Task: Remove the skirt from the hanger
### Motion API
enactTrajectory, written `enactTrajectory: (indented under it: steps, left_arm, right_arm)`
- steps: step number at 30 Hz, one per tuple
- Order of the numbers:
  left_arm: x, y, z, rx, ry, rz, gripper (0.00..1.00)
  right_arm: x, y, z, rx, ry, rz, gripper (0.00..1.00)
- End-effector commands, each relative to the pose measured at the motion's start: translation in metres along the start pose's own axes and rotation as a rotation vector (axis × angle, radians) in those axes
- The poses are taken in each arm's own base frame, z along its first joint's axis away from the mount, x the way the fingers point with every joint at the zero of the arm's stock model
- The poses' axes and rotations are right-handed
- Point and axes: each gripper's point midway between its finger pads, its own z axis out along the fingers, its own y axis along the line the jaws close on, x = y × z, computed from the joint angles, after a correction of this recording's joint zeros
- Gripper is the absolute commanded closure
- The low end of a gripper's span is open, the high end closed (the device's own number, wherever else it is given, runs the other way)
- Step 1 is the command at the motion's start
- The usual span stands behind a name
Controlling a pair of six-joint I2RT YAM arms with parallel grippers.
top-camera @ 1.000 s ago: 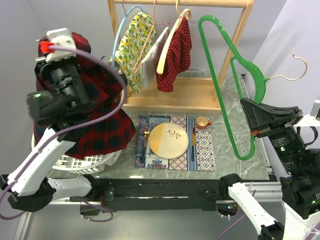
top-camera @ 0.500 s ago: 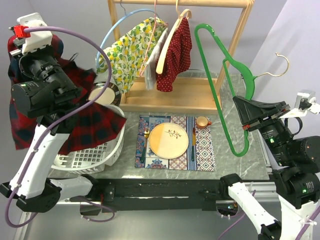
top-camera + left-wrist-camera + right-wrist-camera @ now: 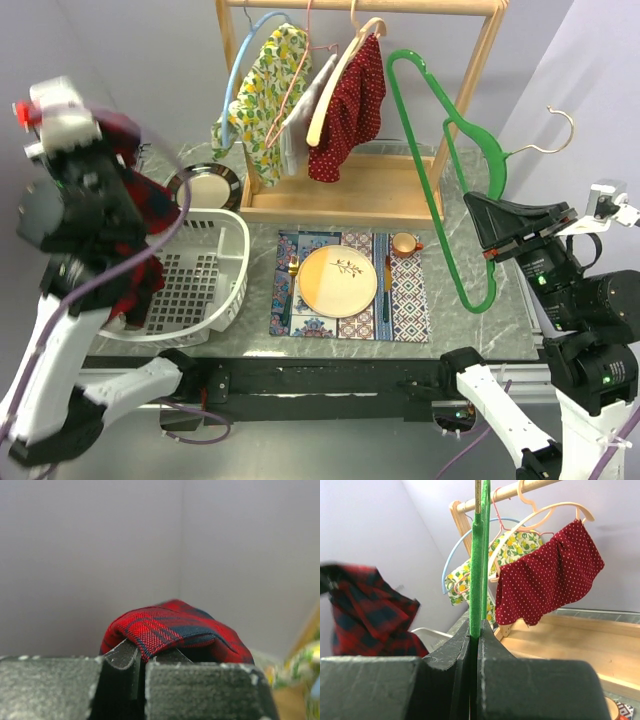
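Note:
The red-and-navy plaid skirt [image 3: 137,205] hangs from my left gripper [image 3: 141,656], which is shut on a fold of its fabric [image 3: 172,625]. It droops over the left rim of the white basket [image 3: 225,290]. In the top view the left arm is blurred and hides its own fingers. The green hanger [image 3: 431,180] is bare and held up at the right, apart from the skirt. My right gripper [image 3: 482,218] is shut on the hanger's thin green bar [image 3: 476,570], pinched between the pads [image 3: 475,642]. The right wrist view shows the skirt [image 3: 365,615] at far left.
A wooden rack [image 3: 370,200] at the back carries a lemon-print garment [image 3: 262,90] and a red dotted one [image 3: 350,110]. In front of it lie a placemat with a plate [image 3: 338,280] and a cup [image 3: 404,243]. A cream plate with a dark rim [image 3: 205,185] sits behind the basket.
The left arm has swung left and then down with the skirt, which now hangs lower by the basket. The lemon-print garment swung out and back. The right arm lowered the hanger slightly, then held still.

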Motion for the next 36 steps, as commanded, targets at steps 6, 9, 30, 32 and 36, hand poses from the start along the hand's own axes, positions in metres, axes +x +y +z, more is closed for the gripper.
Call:
enactTrajectory:
  steps: [6, 9, 30, 32, 36]
  left_arm:
    - [0.174, -0.025, -0.044, 0.039, 0.411, -0.123, 0.98]
    - [0.212, -0.031, -0.051, 0.070, 0.494, -0.132, 0.99]
    - [0.370, 0.061, -0.074, -0.563, 0.785, -0.403, 0.21]
    - [0.349, 0.065, -0.068, -0.578, 0.739, -0.416, 0.01]
    - [0.265, 0.074, -0.036, -0.528, 0.561, -0.441, 0.03]
  right_arm:
    - [0.002, 0.003, 0.009, -0.032, -0.009, 0.016, 1.00]
    - [0.004, 0.001, 0.011, -0.030, -0.007, 0.015, 1.00]
    - [0.009, -0.007, 0.011, 0.003, -0.003, 0.008, 1.00]
    - [0.009, -0.008, 0.011, 0.010, 0.000, 0.010, 1.00]
    - [0.011, -0.012, 0.009, 0.032, 0.007, 0.021, 1.00]
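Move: The left hand holds the skirt high up. The laundry basket it is taken to is almost underneath: its middle lies about 4 cm to the right, 2 cm back and some 47 cm below. On the table, the black-rimmed plate is roughly 31 cm ahead and 8 cm to the right. The lemon-print garment hangs some 30 cm ahead and 31 cm to the right. From the right hand, the basket's middle is about 70 cm left, 6 cm ahead and 43 cm below. The left hand lets go of the skirt at the basket: still gripping it, it plunges some 40 cm down, slipping about 6 cm left on the later part, and its fingers open wide near the bottom before it starts back up. On the way the wrist tips down and rolls strongly, left side dropping about 50 degrees. The right hand keeps its hold on the green hanger, easing slightly down and forward. ##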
